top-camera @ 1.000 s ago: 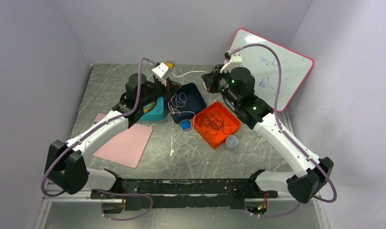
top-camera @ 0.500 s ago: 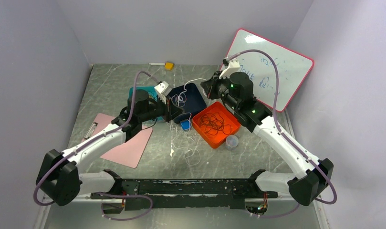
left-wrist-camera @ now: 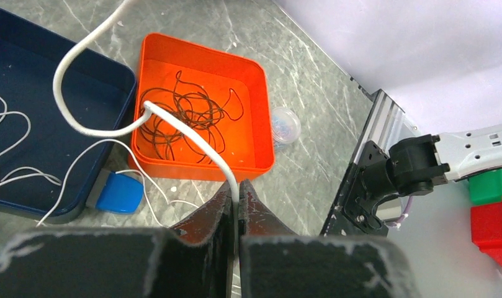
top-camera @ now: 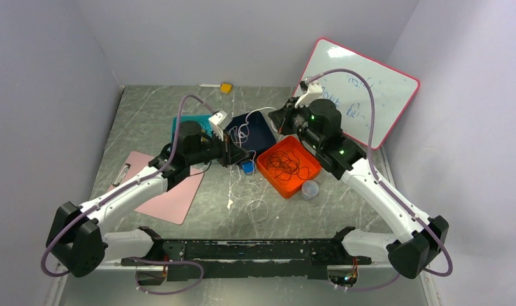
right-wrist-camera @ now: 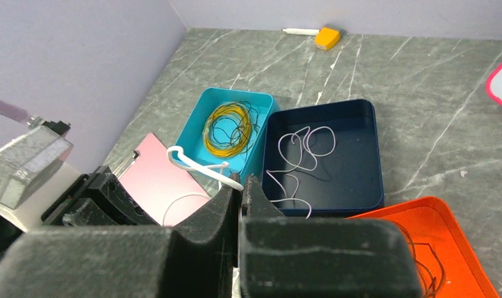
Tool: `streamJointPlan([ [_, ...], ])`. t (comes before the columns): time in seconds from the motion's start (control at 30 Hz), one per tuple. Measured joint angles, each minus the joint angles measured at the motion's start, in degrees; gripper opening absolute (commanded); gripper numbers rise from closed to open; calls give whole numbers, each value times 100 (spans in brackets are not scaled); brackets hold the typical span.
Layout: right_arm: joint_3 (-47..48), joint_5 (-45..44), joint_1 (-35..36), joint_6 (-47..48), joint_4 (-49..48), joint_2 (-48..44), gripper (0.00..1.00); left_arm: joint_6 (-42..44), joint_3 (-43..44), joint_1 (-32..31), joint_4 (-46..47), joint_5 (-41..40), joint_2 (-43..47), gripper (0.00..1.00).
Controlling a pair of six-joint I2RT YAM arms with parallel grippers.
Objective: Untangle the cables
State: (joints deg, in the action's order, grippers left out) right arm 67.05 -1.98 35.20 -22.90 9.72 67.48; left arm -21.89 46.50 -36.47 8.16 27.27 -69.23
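A thick white cable (top-camera: pixel 250 118) hangs between my two grippers above the navy tray (top-camera: pixel 266 137). My left gripper (left-wrist-camera: pixel 237 188) is shut on one end of the white cable (left-wrist-camera: pixel 174 124), which loops over the orange tray (left-wrist-camera: pixel 264 93). My right gripper (right-wrist-camera: pixel 242 184) is shut on the other end of the white cable (right-wrist-camera: pixel 195 162). Dark brown cables (left-wrist-camera: pixel 186 115) lie coiled in the orange tray. Thin white wires (right-wrist-camera: pixel 301 146) rest in the navy tray (right-wrist-camera: pixel 360 124), and more thin white wires (top-camera: pixel 250 199) trail over the table. Yellow and dark wires (right-wrist-camera: pixel 229 127) fill the teal tray (right-wrist-camera: pixel 260 99).
A pink sheet (top-camera: pixel 172 194) lies at the left and a whiteboard (top-camera: pixel 370 95) leans at the back right. A small blue block (left-wrist-camera: pixel 118 192) and a clear round cup (top-camera: pixel 310 189) sit beside the orange tray (top-camera: pixel 268 173). A yellow piece (top-camera: pixel 226 87) lies by the back wall.
My left gripper has come down and toward the front with the white cable, from above the teal tray to beside the navy tray. The right gripper has barely shifted.
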Motion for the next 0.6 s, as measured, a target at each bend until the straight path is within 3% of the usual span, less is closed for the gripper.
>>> streamJointPlan([
  [0.27,107,28,-2,52,7,61,0,304,1255,7,-562,-2,-195,7],
  [0.6,1069,35,-125,400,17,920,0,852,2339,525,-494,-15,-1394,7],
])
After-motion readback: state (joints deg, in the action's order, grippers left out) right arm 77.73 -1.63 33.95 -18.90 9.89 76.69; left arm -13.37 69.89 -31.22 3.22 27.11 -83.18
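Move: Both grippers already hold the white cable in the air. The navy bin's middle lies about 15 cm ahead of the left hand, 1 cm right and some 20 below. The blue block is about 6 ahead, 1 right, and the orange bin 6 ahead, 14 right, both roughly 20 below. From the right hand the navy bin is about 9 ahead, 8 left and 30 below; the orange bin is level with it, 5 right. Keep both grippers shut on the white cable. Lift the left one steeply first, about 9 cm, then swing it forward over the navy bin and let it sink slightly, its fingers tipping up some 10 degrees as it closes on the right gripper. Hold the right still at first, then ease it forward about 4 cm and a little up. ##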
